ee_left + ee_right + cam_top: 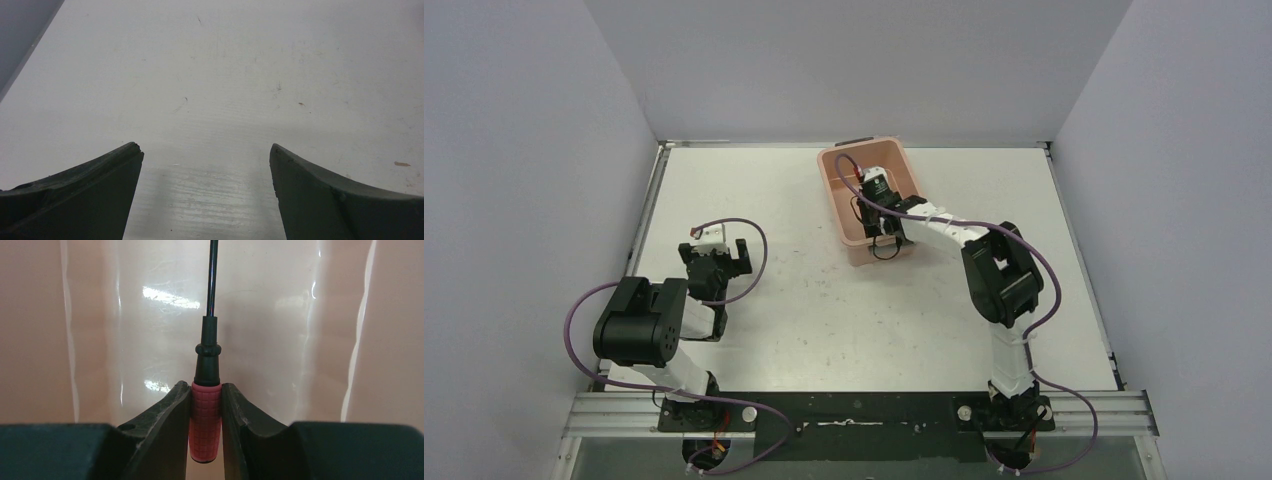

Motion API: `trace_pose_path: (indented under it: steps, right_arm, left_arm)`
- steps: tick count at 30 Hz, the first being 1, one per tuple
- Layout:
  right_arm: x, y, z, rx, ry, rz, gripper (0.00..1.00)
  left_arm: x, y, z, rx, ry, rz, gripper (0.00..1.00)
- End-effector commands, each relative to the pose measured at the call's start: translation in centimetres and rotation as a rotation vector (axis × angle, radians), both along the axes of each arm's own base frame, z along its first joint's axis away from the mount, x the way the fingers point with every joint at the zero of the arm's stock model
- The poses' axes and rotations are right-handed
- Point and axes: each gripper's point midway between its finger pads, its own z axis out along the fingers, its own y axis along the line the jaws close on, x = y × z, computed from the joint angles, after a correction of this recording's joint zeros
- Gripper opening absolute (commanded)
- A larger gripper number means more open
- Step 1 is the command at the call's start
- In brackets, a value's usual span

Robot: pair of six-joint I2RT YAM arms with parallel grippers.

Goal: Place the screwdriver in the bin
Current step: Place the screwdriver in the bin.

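The salmon-pink bin [840,205] stands at the back middle of the table. My right gripper [871,182] reaches down inside it, shut on the screwdriver [205,422]. Both jaws press the red gridded handle, and the black collar and thin shaft point away over the glossy pink floor of the bin [125,340]. Only a speck of red of the screwdriver [861,174] shows from above. My left gripper [717,252] hovers low over the table at the left, far from the bin, open with only bare tabletop between its fingers [95,185].
White tabletop [824,320] with light scuffs, ringed by grey walls [524,150]. My right arm [999,275] stretches from the near right edge toward the bin. Purple cables loop off both arms.
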Motion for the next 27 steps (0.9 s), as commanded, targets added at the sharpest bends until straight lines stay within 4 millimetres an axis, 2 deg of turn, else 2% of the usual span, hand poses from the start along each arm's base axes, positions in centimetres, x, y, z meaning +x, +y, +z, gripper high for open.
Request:
trace_pose_path:
  steps: [1, 5, 7, 10, 18, 22, 24, 27]
  right_arm:
    - [1.2, 0.0, -1.0, 0.037, 0.001, -0.007, 0.04]
    - [1.1, -0.4, -2.2, 0.031, 0.035, -0.010, 0.08]
    - [1.0, -0.5, -2.3, 0.031, 0.041, -0.010, 0.14]
    - [1.1, -0.4, -1.7, 0.037, 0.034, -0.008, 0.34]
    - [1.4, -0.2, 0.4, 0.051, 0.005, -0.001, 0.65]
    - [1.4, -0.1, 1.0, 0.055, -0.002, 0.005, 0.93]
    - [1.4, -0.1, 1.4, 0.056, -0.004, 0.006, 1.00]
    - [1.5, 0.0, 2.0, 0.059, -0.009, 0.007, 1.00]
  left_arm:
    - [0.8, -0.1, 1.6, 0.000, -0.059, -0.008, 0.97]
    - [0.8, -0.1, 1.6, 0.001, -0.058, -0.008, 0.97]
    - [0.8, -0.1, 1.6, 0.001, -0.058, -0.007, 0.97]
    - [0.8, -0.1, 1.6, 0.001, -0.058, -0.008, 0.97]
    - [0.8, -0.1, 1.6, 0.001, -0.059, -0.008, 0.97]
    - [0.8, -0.1, 1.6, 0.000, -0.058, -0.008, 0.97]
    - [0.8, -0.1, 1.6, 0.000, -0.059, -0.007, 0.97]
    - [0.8, -0.1, 1.6, 0.001, -0.058, -0.008, 0.97]
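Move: The right hand is already down inside the bin's near half, gripping the red handle of the screwdriver, whose middle lies about 4 cm ahead. The middle of the bin floor is some 5 cm ahead, about level sideways and 4 cm below; the bin's near wall stands roughly 5 cm back and 2 cm right. For the left hand, the middle of the bin floor is about 9 cm ahead, 33 cm right and 5 cm below. The right hand lowers the screwdriver about 3 cm towards the bin floor, then opens fully to release its handle. ##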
